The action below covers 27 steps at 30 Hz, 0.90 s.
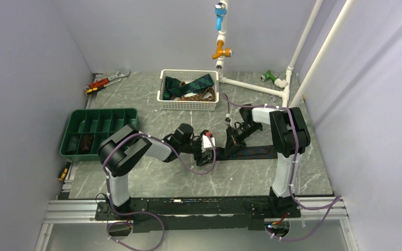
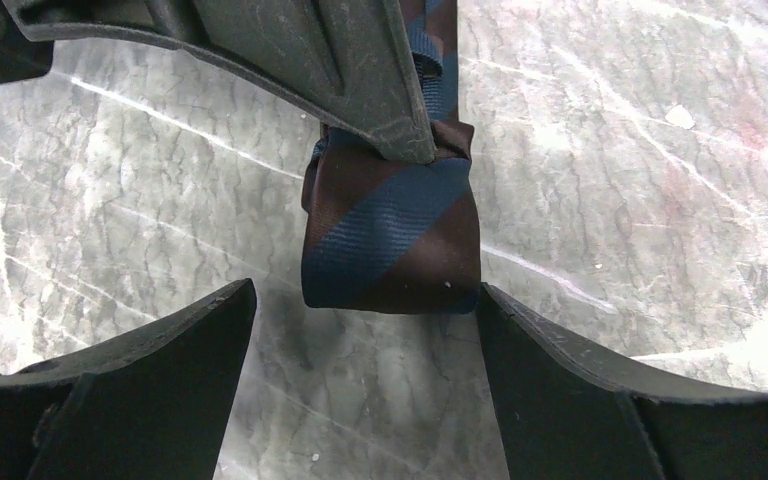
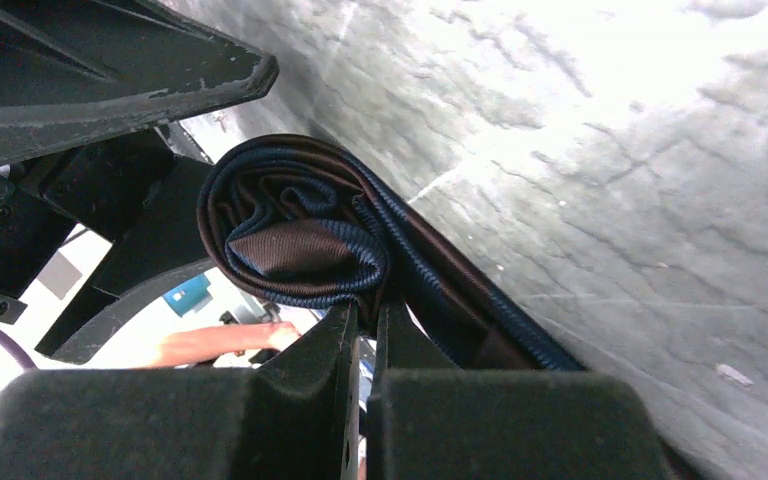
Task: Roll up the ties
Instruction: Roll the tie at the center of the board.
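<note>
A brown and navy striped tie [image 1: 256, 152] lies stretched across the table in front of the right arm. Its left end is wound into a small roll [image 2: 390, 240], which also shows end-on in the right wrist view [image 3: 290, 240]. My right gripper [image 3: 365, 315] is shut, its tips pinching the roll's edge layers from above [image 1: 234, 140]. My left gripper [image 2: 365, 320] is open just short of the roll, its fingers [image 2: 160, 380] standing either side with bare table between them; in the top view it [image 1: 209, 151] faces the right gripper.
A white basket [image 1: 188, 104] at the back holds more ties [image 1: 193, 83]. A green compartment tray [image 1: 102, 112] sits at the left. A wrench and a red tool [image 1: 107, 81] lie at the back left, white pipes [image 1: 251, 86] at the back right.
</note>
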Motion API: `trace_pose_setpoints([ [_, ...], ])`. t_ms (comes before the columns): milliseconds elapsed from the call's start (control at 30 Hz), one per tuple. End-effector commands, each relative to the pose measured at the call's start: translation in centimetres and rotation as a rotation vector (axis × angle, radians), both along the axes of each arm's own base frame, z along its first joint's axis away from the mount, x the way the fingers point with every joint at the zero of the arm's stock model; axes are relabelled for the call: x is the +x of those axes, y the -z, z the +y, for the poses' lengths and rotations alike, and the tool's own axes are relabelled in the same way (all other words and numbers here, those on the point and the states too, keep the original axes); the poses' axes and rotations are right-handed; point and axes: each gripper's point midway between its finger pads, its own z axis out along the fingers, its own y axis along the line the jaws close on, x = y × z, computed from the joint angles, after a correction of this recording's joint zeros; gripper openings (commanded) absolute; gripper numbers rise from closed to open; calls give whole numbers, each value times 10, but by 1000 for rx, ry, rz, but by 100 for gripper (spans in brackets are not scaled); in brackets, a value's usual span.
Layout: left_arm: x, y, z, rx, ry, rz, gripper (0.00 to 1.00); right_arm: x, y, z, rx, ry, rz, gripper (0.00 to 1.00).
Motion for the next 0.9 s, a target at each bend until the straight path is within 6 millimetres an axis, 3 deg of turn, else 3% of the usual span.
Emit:
trace_pose_setpoints([
  [0, -13, 15, -1, -7, 66, 17, 86, 10, 55, -50, -316, -68, -82, 0],
  [267, -6, 16, -42, -95, 75, 20, 79, 19, 61, -63, -423, -69, -113, 0],
  [367, -8, 20, -48, -90, 71, 21, 62, 20, 59, -57, -387, -79, -106, 0],
  [433, -9, 26, -42, -58, 56, 29, 45, 20, 50, -49, -328, -81, -116, 0],
  [500, -15, 36, -27, 6, 33, 40, 36, 23, 32, -43, -261, -69, -153, 7],
  [600, -26, 50, -1, 91, 19, 50, 33, 25, -3, -37, -153, -40, -209, 25],
  [700, -34, 59, 13, 148, 13, 84, 34, 19, -37, -20, -26, -20, -246, 42],
  [767, -34, 62, 13, 169, -2, 111, 36, 12, -51, -6, 31, -25, -243, 44],
  [867, -32, 62, 11, 184, -15, 132, 37, 3, -53, 16, 75, -47, -211, 47],
])
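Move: Between the open left fingers' tips and the shut right ones sits the rolled part of the tie, its middle about 4 cm to the right of the left hand and 1 cm below; the right hand has it some 2 cm to its left. The flat tail lies on the board, its middle roughly 10 cm right of the right hand and 2 cm below. The white basket stands about 26 cm ahead of the left hand and 8 cm to its left. Sliding to its right about 5 cm, the left hand brings its open fingers over the roll and closes them around it, then draws it some 2 cm back left and slightly towards the base. The right hand keeps its pinch meanwhile, easing about 1 cm right, then opens about halfway and rises about 4 cm off the tie. ##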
